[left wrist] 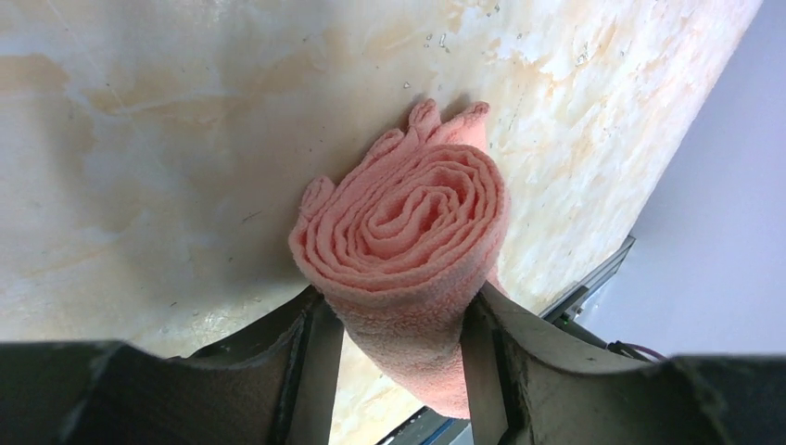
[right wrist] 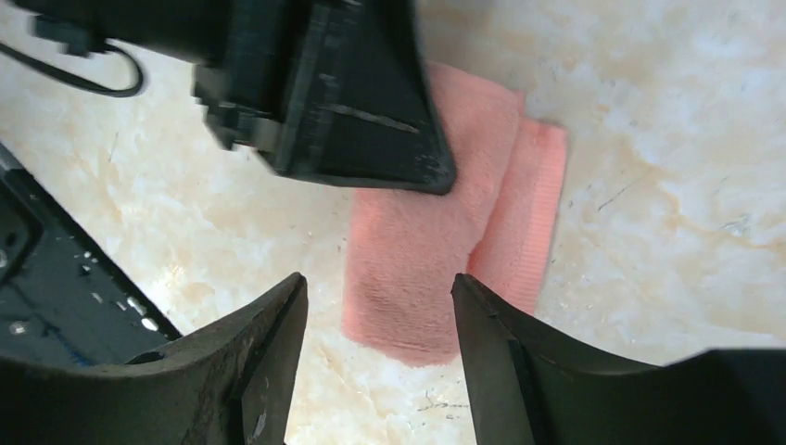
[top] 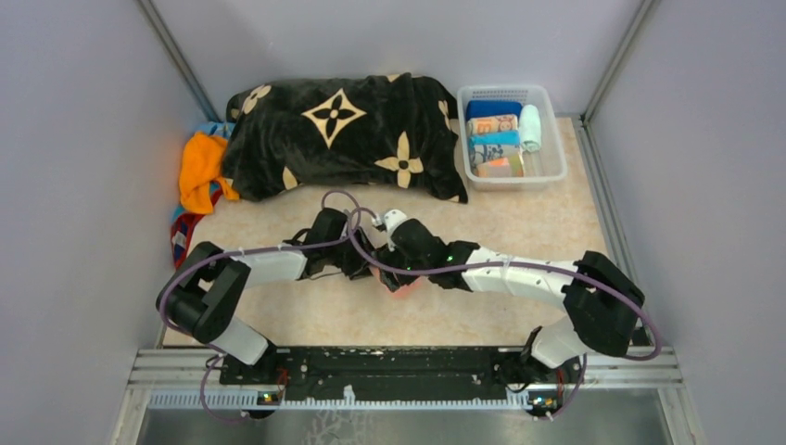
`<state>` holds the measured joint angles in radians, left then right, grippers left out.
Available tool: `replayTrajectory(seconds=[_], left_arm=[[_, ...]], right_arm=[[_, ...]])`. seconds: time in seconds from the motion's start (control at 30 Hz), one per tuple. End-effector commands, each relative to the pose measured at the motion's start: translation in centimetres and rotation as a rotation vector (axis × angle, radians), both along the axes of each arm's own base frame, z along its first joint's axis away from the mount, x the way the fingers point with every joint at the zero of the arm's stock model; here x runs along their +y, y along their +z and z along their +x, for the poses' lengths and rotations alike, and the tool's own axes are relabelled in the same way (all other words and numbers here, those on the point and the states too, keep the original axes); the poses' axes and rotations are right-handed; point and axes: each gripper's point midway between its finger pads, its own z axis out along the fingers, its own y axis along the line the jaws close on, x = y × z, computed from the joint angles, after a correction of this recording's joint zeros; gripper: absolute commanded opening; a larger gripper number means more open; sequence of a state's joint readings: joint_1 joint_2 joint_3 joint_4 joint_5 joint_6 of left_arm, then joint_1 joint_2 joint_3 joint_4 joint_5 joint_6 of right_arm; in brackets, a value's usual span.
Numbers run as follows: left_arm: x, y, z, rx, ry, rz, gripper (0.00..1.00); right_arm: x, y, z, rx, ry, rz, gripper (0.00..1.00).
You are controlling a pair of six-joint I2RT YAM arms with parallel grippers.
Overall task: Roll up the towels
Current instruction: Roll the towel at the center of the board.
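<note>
A pink towel (left wrist: 408, 232), wound into a tight roll, lies on the table, and my left gripper (left wrist: 400, 311) is shut on it, one finger pressed to each side. In the right wrist view the same roll (right wrist: 417, 250) has a loose flap lying beside it on the right. The left gripper's black body (right wrist: 361, 111) covers the roll's far part. My right gripper (right wrist: 378, 287) stands open just short of the roll's near end, holding nothing. From above, both grippers meet mid-table over the pink towel (top: 409, 284). An orange towel (top: 199, 167) and a red-and-turquoise patterned one (top: 182, 234) lie at the left.
A big black blanket with cream flowers (top: 343, 130) is heaped at the back. To its right stands a clear white basket (top: 558, 163) with several rolled towels in it. Grey walls close in both sides, and the black base rail (top: 389, 363) runs along the near edge.
</note>
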<state>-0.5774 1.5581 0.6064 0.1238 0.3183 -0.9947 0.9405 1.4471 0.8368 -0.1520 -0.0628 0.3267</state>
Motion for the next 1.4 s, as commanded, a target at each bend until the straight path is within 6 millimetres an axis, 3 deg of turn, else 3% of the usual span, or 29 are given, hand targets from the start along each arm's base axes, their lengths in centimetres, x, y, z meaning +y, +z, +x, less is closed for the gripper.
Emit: replayTrajectory(seconds=[0.0,0.1,0.27,0.4,0.53,0.67,0.8,1.03,1.27,1.37], left_arm=[[2.4,-3.0,-1.6,0.071,0.025,0.163,0.53],[2.4,-2.9,-1.6,0.071,0.024,0.165,0.54],[2.1,-2.9,-1.7,0.073,0.024,0.161,0.54],[2.1,-2.7,-1.6,0.066,0.028,0.160,0.54],[2.0,-2.4,-1.4,0.061,0.026,0.155,0.55],[1.8,-1.9,-1.3,0.050,0.022,0.146,0.59],[1.9,-0.6,-1.0,0.007,0.028,0.127,0.67],[1.6,1.1,-1.0,-0.042,0.033,0.070,0.75],[0.5,1.0,-0.6,-0.040,0.012,0.031,0.74],[0.2,0.1,-0.6,-0.015,0.001,0.040,0.68]], right_arm=[[-0.8,3.4,1.8,-0.319,-0.063,-0.220,0.60],[0.7,3.4,1.3,-0.383,-0.031,-0.290,0.60],[2.2,0.9,0.7,-0.422,0.032,-0.399,0.60],[1.5,-2.6,0.4,-0.394,0.061,-0.486,0.60],[0.0,-4.6,0.3,-0.385,0.063,-0.563,0.58],[-0.6,-6.2,-0.5,-0.343,0.108,-0.576,0.45],[-0.8,-7.2,-1.4,-0.211,0.139,-0.494,0.32],[0.5,-5.2,-2.7,0.006,0.186,-0.129,0.31],[0.3,-4.8,-3.2,0.140,0.203,0.052,0.31],[-0.3,-5.2,-2.5,0.171,0.164,0.079,0.31]])
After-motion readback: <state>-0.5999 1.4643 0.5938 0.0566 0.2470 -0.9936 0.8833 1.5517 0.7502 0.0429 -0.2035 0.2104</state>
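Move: The pink towel roll lies almost directly under the open right hand, its middle about 4 cm down and 1 cm to the left. Its loose end lies roughly 4 cm ahead of that hand, flat on the board. The black blanket's middle is some 32 cm ahead and 10 cm left. From the left hand, whose fingers straddle the roll's left end, the roll's middle is about 4 cm right and 1 cm back, level. Right hand rises briefly, drops about 6 cm onto the towel roll, pinches, then winds some 35 degrees; left fingers widen. ##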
